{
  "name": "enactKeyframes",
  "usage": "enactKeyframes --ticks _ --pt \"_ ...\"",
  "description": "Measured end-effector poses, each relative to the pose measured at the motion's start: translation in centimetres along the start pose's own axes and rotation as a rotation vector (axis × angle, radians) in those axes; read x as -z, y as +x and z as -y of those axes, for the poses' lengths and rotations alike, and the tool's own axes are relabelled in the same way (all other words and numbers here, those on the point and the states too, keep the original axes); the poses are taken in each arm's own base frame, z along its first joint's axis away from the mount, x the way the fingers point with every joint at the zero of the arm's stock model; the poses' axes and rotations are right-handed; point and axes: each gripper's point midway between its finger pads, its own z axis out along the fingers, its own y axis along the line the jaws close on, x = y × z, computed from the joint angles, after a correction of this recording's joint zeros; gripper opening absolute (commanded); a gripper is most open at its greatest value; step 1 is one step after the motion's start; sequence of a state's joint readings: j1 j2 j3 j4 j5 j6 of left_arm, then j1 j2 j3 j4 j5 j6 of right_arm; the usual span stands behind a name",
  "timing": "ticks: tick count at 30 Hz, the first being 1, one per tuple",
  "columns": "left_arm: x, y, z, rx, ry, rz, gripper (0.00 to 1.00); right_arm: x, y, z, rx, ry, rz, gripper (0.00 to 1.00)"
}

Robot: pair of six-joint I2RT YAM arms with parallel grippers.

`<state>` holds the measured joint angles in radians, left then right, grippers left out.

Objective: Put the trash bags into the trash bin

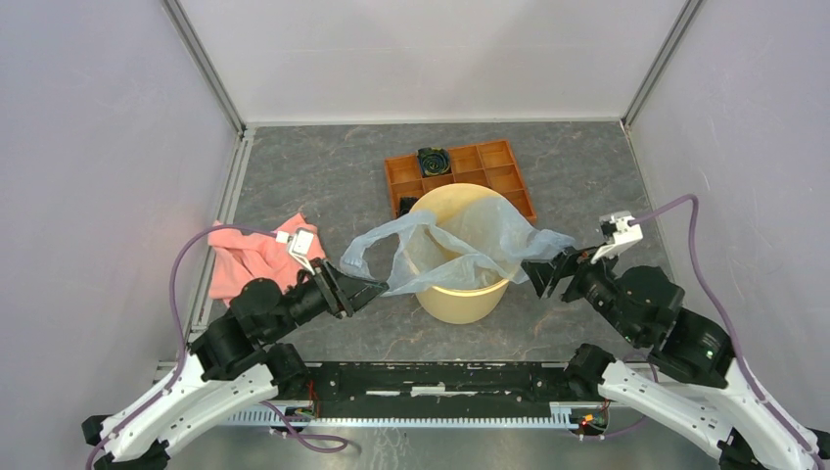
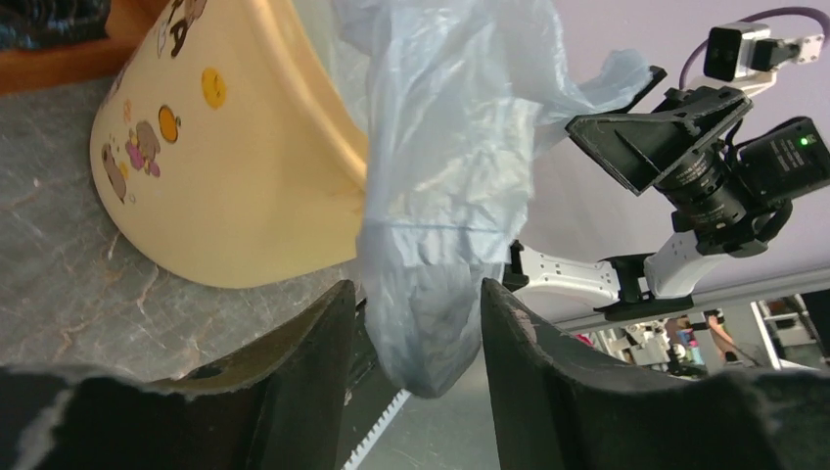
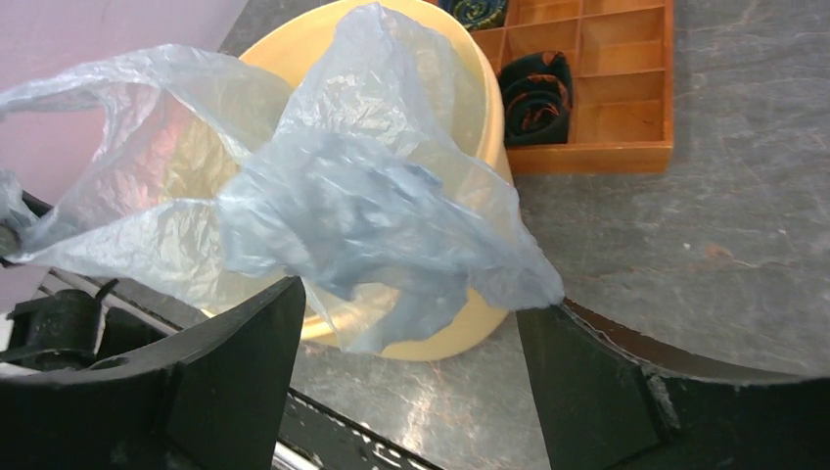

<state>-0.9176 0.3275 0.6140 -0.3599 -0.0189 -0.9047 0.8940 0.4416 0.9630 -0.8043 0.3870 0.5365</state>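
The pale blue trash bag (image 1: 460, 245) is draped over the yellow-tan trash bin (image 1: 460, 299), partly inside it, with ends hanging out left and right. My left gripper (image 1: 370, 287) is at the bag's left end. In the left wrist view its jaws stand apart (image 2: 416, 304) with a hanging fold of the bag (image 2: 440, 196) between them, beside the bin wall (image 2: 245, 176). My right gripper (image 1: 540, 274) is open at the bag's right end. In the right wrist view (image 3: 411, 299) a bag corner (image 3: 343, 196) touches one finger (image 3: 587, 372). The bin rim (image 3: 494, 127) shows behind.
An orange compartmented tray (image 1: 494, 171) with dark rolled items (image 1: 434, 160) stands just behind the bin; it also shows in the right wrist view (image 3: 626, 127). A salmon-pink cloth (image 1: 250, 257) lies at the left by the wall. The arms' base rail (image 1: 421, 392) runs along the near edge.
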Motion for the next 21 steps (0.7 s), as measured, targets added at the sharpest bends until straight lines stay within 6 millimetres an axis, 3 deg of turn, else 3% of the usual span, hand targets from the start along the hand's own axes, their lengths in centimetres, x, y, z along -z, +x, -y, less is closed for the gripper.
enactKeyframes --ticks 4,8,11,17,21 --pt "-0.9 1.0 -1.2 0.052 -0.047 -0.031 0.30 -2.0 0.5 -0.8 -0.021 -0.021 0.031 0.52" --pt "-1.1 1.2 -1.5 0.084 -0.068 -0.035 0.17 -3.2 1.0 -0.9 -0.045 -0.019 0.051 0.27" --pt "-1.1 1.1 -1.5 0.101 -0.072 -0.030 0.09 -3.2 1.3 -0.7 -0.053 -0.022 0.059 0.01" --pt "-1.1 2.3 -2.0 0.126 -0.072 -0.065 0.02 -1.7 0.8 -0.2 -0.041 -0.024 0.062 0.01" --pt "-1.0 4.4 -4.0 0.153 -0.113 -0.119 0.02 -0.7 1.5 0.7 0.019 0.020 -0.022 0.00"
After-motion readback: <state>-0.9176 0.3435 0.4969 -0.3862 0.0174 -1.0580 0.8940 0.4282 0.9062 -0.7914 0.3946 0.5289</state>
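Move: Both open grippers are around loose edges of the trash bag draped over the bin. The left hand has its edge about 2 cm ahead, level with it; the right has the near corner some 3 cm ahead and 1 cm left. The trash bin's middle is roughly 11 cm ahead, 17 cm right and 12 cm below the left hand; the wooden organizer lies 24 cm beyond the bin, and the pink cloth 30 cm left and 16 cm ahead of the left hand. Both grippers shut fully and pinch the bag's edge at their fingertips. The right hand reaches forward-left about 3 cm towards the bin as it closes, then draws back the same way, ending slightly lower. The left closes while sinking, keeps going down some 6 cm in all, and tips its fingers downward by about 15 degrees. ##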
